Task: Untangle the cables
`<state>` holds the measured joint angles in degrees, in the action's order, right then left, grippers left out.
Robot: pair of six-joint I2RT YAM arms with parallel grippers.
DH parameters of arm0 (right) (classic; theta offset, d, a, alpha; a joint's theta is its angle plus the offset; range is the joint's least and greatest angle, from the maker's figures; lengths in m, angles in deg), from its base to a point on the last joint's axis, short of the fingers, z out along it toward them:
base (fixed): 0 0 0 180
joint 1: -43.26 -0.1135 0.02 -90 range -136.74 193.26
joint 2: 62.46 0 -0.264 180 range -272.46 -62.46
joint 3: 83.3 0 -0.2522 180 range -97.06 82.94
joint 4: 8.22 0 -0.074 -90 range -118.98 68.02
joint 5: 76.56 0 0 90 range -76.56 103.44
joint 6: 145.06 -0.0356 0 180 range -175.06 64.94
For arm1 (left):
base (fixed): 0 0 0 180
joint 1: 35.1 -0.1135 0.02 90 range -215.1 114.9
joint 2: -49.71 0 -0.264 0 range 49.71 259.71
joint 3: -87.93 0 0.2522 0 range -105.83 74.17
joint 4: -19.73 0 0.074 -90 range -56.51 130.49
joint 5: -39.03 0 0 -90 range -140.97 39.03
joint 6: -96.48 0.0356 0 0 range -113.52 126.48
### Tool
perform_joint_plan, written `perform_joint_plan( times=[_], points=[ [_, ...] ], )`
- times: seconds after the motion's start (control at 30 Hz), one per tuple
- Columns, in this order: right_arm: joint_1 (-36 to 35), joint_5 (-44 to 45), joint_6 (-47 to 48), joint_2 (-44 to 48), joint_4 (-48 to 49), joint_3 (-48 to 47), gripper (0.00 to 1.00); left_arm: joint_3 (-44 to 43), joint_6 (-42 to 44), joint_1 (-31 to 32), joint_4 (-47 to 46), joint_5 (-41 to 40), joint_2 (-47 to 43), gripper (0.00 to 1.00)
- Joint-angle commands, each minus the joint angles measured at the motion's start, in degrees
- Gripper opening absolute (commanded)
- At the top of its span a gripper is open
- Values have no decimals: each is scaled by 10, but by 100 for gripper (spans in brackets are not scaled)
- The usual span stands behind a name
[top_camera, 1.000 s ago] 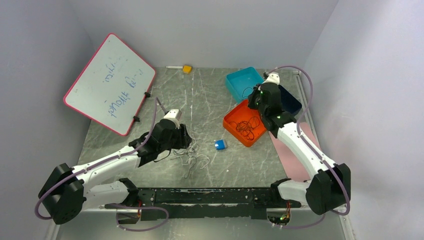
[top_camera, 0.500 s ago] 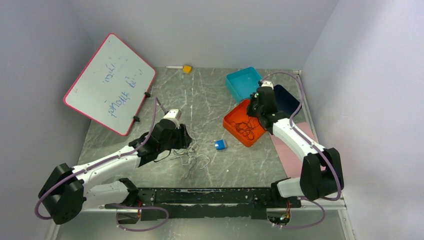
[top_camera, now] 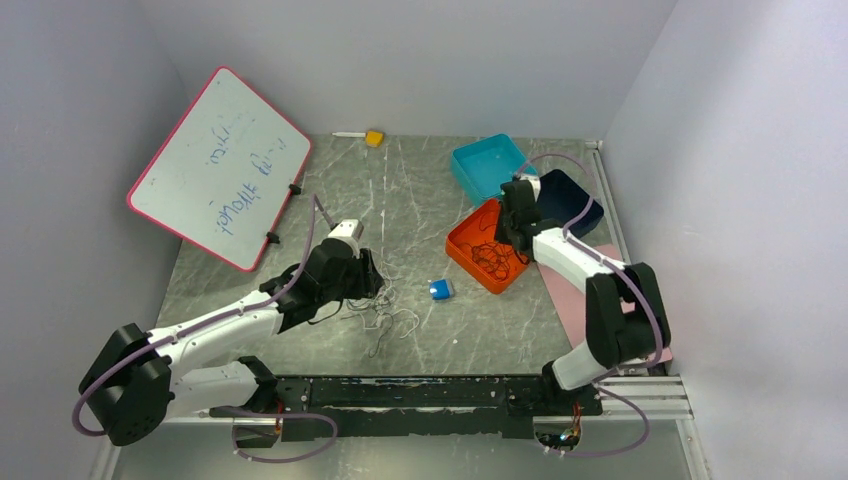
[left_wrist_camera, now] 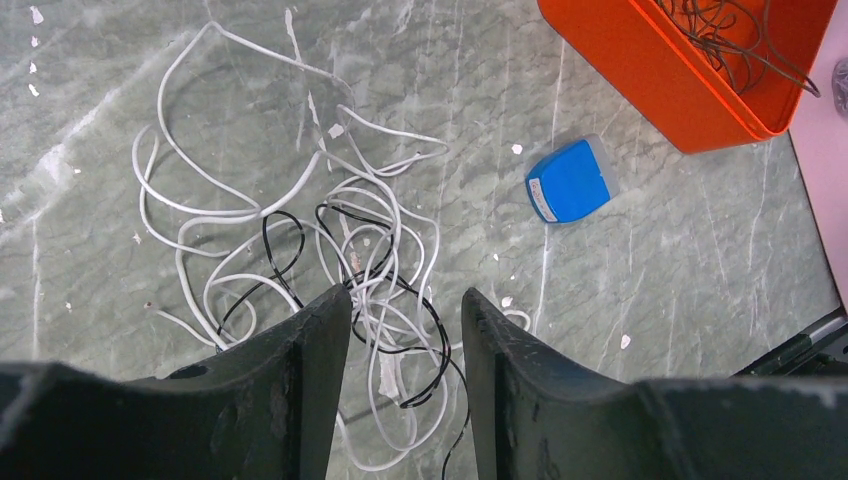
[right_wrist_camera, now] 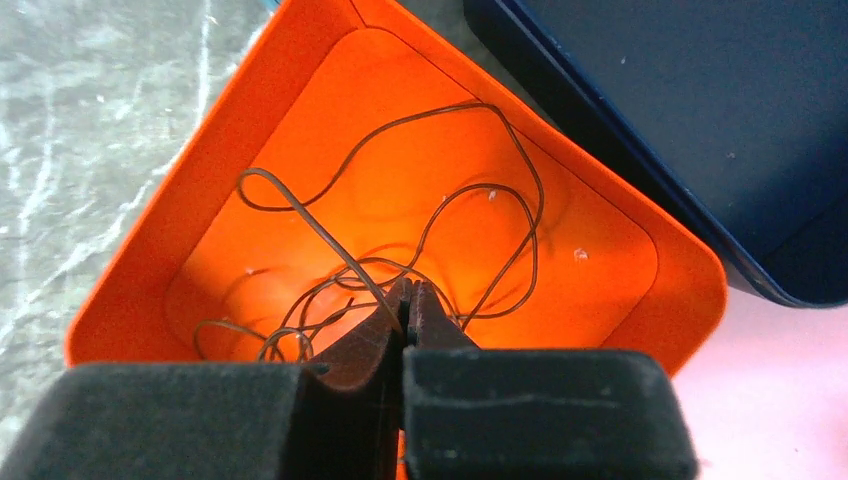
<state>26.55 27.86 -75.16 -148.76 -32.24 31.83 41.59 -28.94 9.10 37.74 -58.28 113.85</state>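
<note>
A loose tangle of whitish-grey and black cables (left_wrist_camera: 300, 205) lies on the marbled grey table (top_camera: 420, 215), in the top view just right of my left gripper (top_camera: 368, 276). The left gripper (left_wrist_camera: 403, 300) hovers open over the tangle's near part, with white and black loops showing between the spread fingers (left_wrist_camera: 320, 340) and none of them squeezed. Thin dark cables (right_wrist_camera: 505, 190) lie coiled in the orange tray (right_wrist_camera: 640, 215). My right gripper (right_wrist_camera: 408, 292) is down inside that tray, shut, with one dark strand running into the slit between its tips.
Orange tray (top_camera: 462, 250) sits right of centre, with a teal tray (top_camera: 487, 160) behind it and a navy tray (top_camera: 572, 200) beside it. A small blue box (top_camera: 440, 290) lies between tangle and trays. A whiteboard (top_camera: 220, 165) leans at left. A pink mat (top_camera: 568, 290) lies at right.
The right wrist has moved left and down into the orange tray, its forearm folding in. The left arm has stayed over the tangle.
</note>
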Motion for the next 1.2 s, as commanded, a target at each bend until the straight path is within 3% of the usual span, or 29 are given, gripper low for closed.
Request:
perform_joint_plan(
  times=[0.0,0.47,0.67,0.93,1.17],
  points=[
    [6,20,18,-48,3,-33,0,2,-6,4,-7,9,-1,49],
    [6,6,45,-174,-12,-109,1,7,-7,4,1,7,-8,47],
    [7,18,42,-133,-12,-98,17,7,-5,4,2,8,-7,49],
    [15,19,50,-53,-43,-126,47,-1,-3,4,-3,11,5,51],
    [20,3,50,-4,-91,-143,57,-7,-1,4,-8,14,15,51]
  ],
)
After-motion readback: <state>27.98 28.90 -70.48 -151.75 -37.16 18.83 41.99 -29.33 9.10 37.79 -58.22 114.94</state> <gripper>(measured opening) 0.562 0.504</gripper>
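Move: Under my right hand, which is already inside the orange bin's outline with the black cable pinched, the bin's middle lies about 4 cm ahead, 1 cm left and 6 cm below. From that hand the navy bin stands some 14 cm ahead and 10 cm right, and the blue box 5 cm back and 12 cm left. From my idle left hand, the orange bin lies roughly 18 cm ahead and 23 cm right. My right hand keeps its pinch on the black cable's end and takes it down into the orange bin, about 5 cm lower and 3 cm forward, fingers tipping slightly steeper. Low in the bin I open the fingers to just over half and let go of the cable, then lift away about 11 cm, tilting the fingers back up. ##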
